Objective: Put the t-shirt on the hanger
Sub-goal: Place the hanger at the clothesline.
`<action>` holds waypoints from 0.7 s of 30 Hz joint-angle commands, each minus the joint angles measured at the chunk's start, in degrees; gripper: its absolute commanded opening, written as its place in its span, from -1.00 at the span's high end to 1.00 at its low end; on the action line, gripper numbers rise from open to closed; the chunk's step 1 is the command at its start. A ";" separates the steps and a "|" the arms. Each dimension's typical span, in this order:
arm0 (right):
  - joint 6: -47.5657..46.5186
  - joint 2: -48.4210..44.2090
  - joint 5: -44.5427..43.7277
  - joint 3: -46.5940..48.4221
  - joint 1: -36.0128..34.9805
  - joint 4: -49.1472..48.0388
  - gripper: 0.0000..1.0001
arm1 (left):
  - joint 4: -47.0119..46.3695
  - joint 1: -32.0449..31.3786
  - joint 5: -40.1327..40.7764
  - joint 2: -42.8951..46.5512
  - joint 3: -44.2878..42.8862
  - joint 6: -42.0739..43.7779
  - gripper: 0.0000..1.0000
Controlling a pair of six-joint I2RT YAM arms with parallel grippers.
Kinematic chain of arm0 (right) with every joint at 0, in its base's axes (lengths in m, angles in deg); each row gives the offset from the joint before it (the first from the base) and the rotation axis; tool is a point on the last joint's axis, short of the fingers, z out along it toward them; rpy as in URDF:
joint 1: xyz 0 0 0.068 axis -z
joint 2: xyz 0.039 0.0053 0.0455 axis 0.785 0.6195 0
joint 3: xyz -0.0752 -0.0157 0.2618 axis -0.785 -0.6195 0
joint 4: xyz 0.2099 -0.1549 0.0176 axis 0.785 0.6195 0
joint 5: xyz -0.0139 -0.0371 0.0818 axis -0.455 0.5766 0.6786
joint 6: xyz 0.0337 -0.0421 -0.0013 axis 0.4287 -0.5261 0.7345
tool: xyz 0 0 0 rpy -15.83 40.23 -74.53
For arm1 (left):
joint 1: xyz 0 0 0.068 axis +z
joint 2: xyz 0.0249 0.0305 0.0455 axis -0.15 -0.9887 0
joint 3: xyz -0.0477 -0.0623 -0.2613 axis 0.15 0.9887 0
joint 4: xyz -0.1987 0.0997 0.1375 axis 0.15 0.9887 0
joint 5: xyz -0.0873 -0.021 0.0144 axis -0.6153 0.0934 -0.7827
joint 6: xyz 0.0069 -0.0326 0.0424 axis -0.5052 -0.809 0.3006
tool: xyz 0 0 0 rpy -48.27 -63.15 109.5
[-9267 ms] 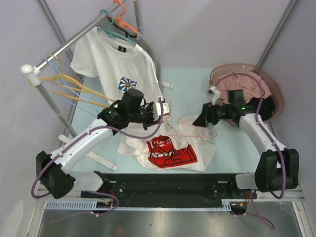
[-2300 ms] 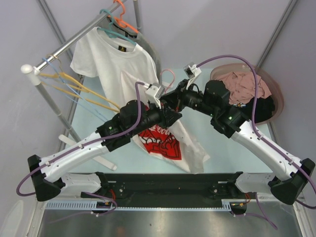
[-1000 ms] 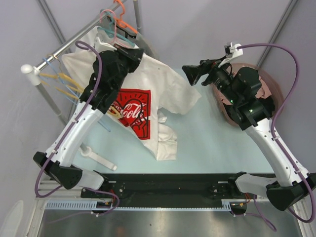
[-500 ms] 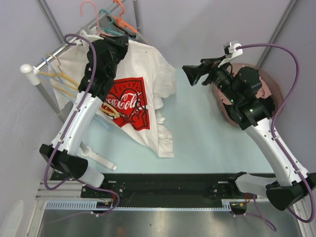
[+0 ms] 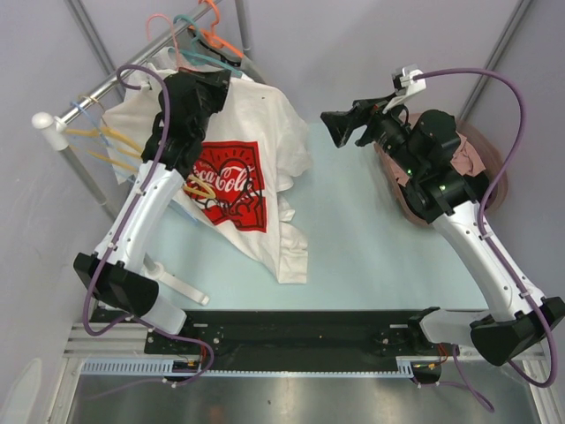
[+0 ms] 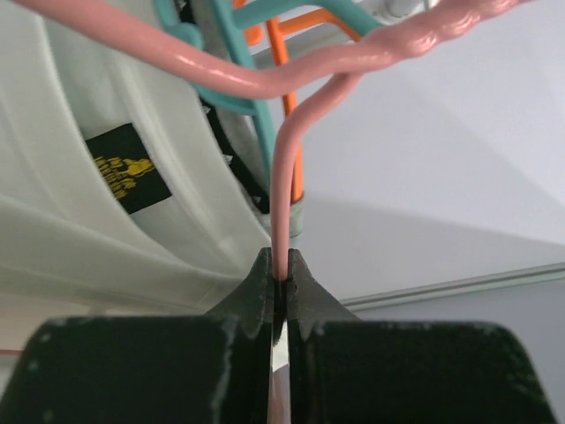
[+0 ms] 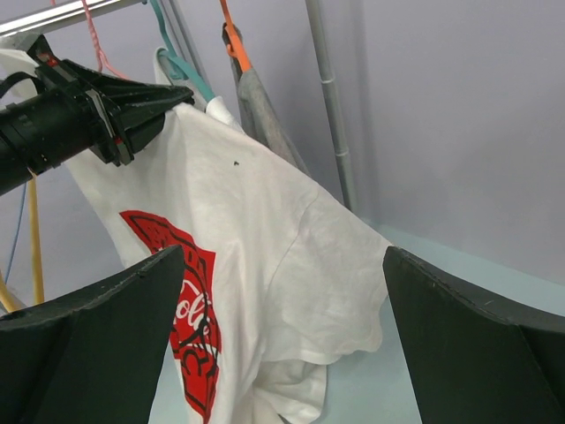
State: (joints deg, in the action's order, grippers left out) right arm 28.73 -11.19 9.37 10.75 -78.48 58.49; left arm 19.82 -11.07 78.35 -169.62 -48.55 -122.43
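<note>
The white t-shirt (image 5: 231, 181) with the red print hangs on the pale-pink hanger (image 6: 281, 190). It drapes down from beside the clothes rail. My left gripper (image 5: 214, 83) is raised to the rail and is shut on the hanger's shoulder wire, just above the shirt's collar. The hanger's pink hook (image 5: 161, 28) curves up by the rail; whether it rests on the rail I cannot tell. My right gripper (image 5: 339, 129) hovers in the air to the right of the shirt, open and empty. In the right wrist view the t-shirt (image 7: 265, 256) fills the space between my wide-apart fingers (image 7: 93, 344).
The metal rail (image 5: 110, 86) carries a teal hanger (image 6: 258, 124) with another white shirt (image 6: 79, 203), an orange hanger (image 5: 214, 25) and yellow hangers (image 5: 97, 141). A rack post (image 7: 331, 106) stands behind. A brown basket of clothes (image 5: 472, 159) sits at the right.
My left arm has swung the hanger and shirt up and left, closer to the rail. The right gripper has shifted well up and slightly left, still open.
</note>
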 commanded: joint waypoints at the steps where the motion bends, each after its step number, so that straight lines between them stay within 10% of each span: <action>1: -1.22 0.19 0.74 3.40 0.13 -1.72 -0.99 | -0.08 1.51 -0.97 1.02 0.57 -5.00 1.00; 9: -2.10 0.10 0.57 3.66 0.22 0.22 -0.99 | -2.27 2.21 -3.17 0.40 1.46 -6.68 0.90; 15: -2.28 -0.16 0.39 3.75 0.13 0.66 -0.99 | -4.30 1.86 -3.88 1.81 3.83 -3.07 -0.59; 21: -2.10 -0.16 0.74 3.75 0.22 0.92 -0.99 | -5.35 1.86 -2.39 4.35 5.94 0.52 -1.00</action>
State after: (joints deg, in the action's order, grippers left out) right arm 27.46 -10.95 9.79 11.58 -78.48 60.04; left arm 17.35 -9.54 75.49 -169.09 -43.83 -125.71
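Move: Just up and to the left of the left hand, which still pinches the pink hanger's right shoulder, is the clothesline rod: about 11 cm left, 2 cm ahead and 10 cm above. The turquoise hanger is some 7 cm ahead, 4 cm left and 5 cm higher; the orange hanger about 12 cm ahead, 2 cm left and 5 cm up. The yellow hanger sits roughly 15 cm back, 15 cm left and level. From the right hand the rod spot is about 36 cm left, 14 cm ahead and 10 cm higher. Lowering the pink hanger about 2 cm, the left hand brings its hook down over the rod, the wrist rolling only about 5 degrees. It then stays almost in place and spreads its fingers from shut to wide open, letting go of the hanger's right shoulder. ##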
